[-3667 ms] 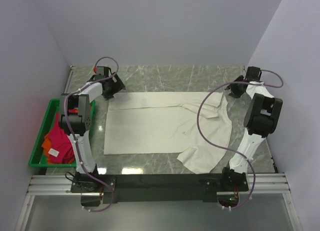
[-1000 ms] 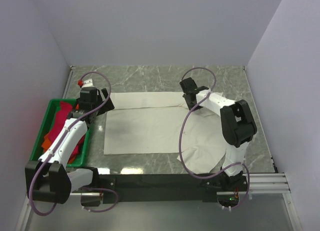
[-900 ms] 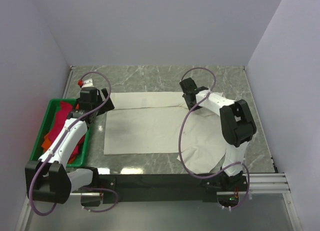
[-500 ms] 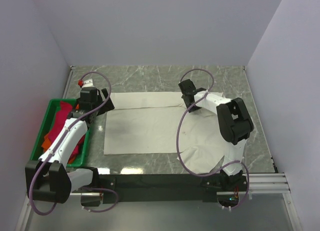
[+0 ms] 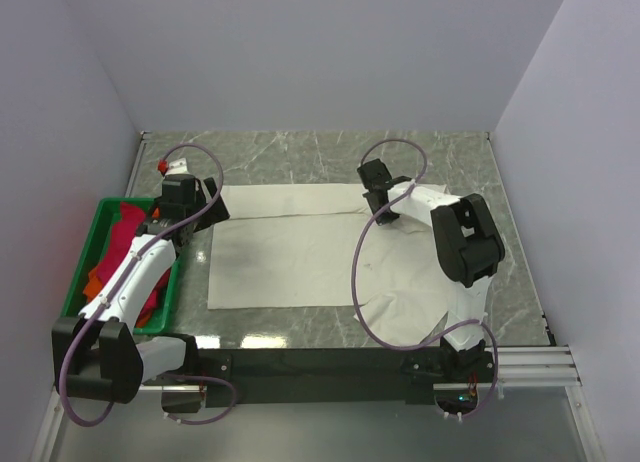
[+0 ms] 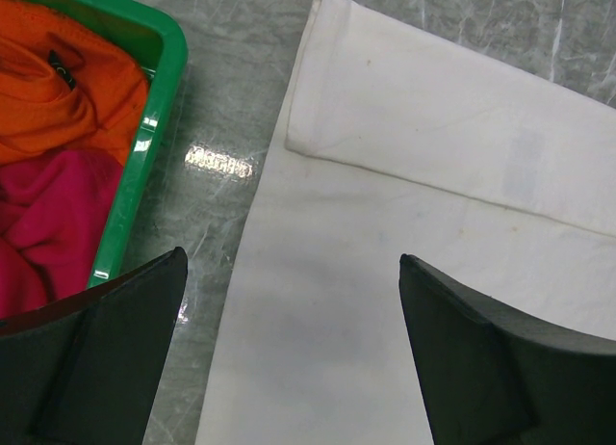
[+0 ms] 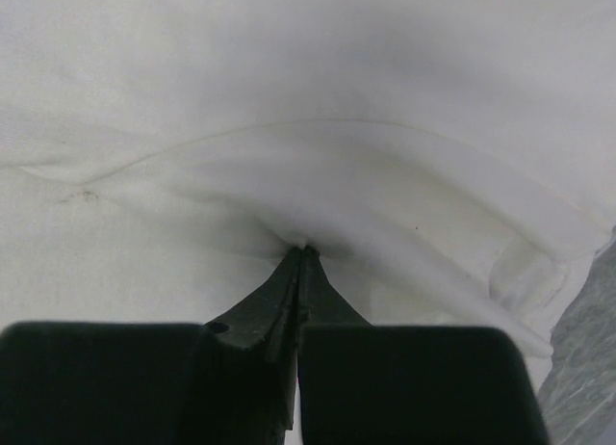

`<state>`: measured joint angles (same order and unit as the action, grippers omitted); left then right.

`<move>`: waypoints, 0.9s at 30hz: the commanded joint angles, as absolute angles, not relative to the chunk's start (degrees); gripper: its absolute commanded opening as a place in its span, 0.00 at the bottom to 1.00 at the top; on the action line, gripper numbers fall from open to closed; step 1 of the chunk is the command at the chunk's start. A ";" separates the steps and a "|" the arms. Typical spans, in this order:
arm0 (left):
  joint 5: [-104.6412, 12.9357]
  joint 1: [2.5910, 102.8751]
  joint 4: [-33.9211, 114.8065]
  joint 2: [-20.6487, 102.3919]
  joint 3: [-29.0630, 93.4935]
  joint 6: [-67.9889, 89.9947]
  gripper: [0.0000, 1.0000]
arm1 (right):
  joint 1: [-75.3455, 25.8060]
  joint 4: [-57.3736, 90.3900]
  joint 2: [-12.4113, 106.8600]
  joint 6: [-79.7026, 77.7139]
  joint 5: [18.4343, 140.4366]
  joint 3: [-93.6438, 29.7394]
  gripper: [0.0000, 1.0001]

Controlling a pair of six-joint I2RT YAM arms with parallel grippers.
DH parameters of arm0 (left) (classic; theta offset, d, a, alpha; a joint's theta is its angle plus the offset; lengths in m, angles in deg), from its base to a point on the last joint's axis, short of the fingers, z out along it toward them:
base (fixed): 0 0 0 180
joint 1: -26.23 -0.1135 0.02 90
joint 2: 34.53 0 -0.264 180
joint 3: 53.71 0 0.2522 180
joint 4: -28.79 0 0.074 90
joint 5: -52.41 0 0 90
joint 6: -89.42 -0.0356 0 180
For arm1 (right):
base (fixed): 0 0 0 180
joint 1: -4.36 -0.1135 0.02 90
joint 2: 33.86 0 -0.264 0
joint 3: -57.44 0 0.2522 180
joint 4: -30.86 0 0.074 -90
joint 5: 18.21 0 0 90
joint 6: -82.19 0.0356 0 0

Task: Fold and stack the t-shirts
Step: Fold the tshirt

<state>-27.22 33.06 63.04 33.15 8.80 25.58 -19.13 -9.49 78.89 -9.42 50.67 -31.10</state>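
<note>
A large cream t-shirt (image 5: 290,252) lies spread on the marble table, its far edge folded over in a band (image 6: 452,127). My right gripper (image 5: 375,197) is down on the shirt's far right part. In the right wrist view its jaws (image 7: 304,250) are shut, pinching a pucker of the cream cloth (image 7: 289,98). My left gripper (image 5: 205,210) hovers over the shirt's far left corner. Its fingers (image 6: 292,262) stand wide open with nothing between them. A crimson-pink t-shirt (image 6: 48,214) and an orange t-shirt (image 6: 67,89) lie bunched in the crate.
A green plastic crate (image 5: 72,300) sits at the table's left edge, beside my left arm. The cream shirt's near right sleeve (image 5: 400,317) hangs close to the front rail. Walls enclose the table on three sides.
My right gripper has shut on the cream cloth, having been partly open half a second ago, and shifted slightly left. The left arm has stayed still since a second ago.
</note>
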 commanded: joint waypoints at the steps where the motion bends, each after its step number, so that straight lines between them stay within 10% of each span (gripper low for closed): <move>1: -27.57 33.09 61.71 33.05 8.65 24.82 0.97 | -17.79 -7.95 77.15 -8.96 50.70 -31.99 0.00; 27: -27.66 33.09 61.80 32.79 8.47 24.47 0.96 | -10.67 -15.42 82.86 1.23 56.86 -53.34 0.04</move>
<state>-27.24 33.06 63.04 33.19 8.80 25.55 -12.55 -14.29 81.03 -2.64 59.76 -50.25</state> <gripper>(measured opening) 0.967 0.026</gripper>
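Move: The right hand's shut fingers already pinch the t-shirt on its far right part. The t-shirt's far edge lies about 9 cm straight ahead. The folded strip's middle is some 24 cm to the left and 4 cm farther out, and the far right corner 16 cm to the right and 8 cm ahead. From the idle left hand, that stretch of far edge lies about 14 cm ahead, 45 cm right and 13 cm below. Forward and up together, about 8 cm each, the right hand carries the pinched fold of the t-shirt towards its far edge. It first slips a centimetre or two to the right, then swings back left as it climbs, and ends going nearly level forward. The wrist rolls some 15 degrees, left side rising; the fingers stay shut. ##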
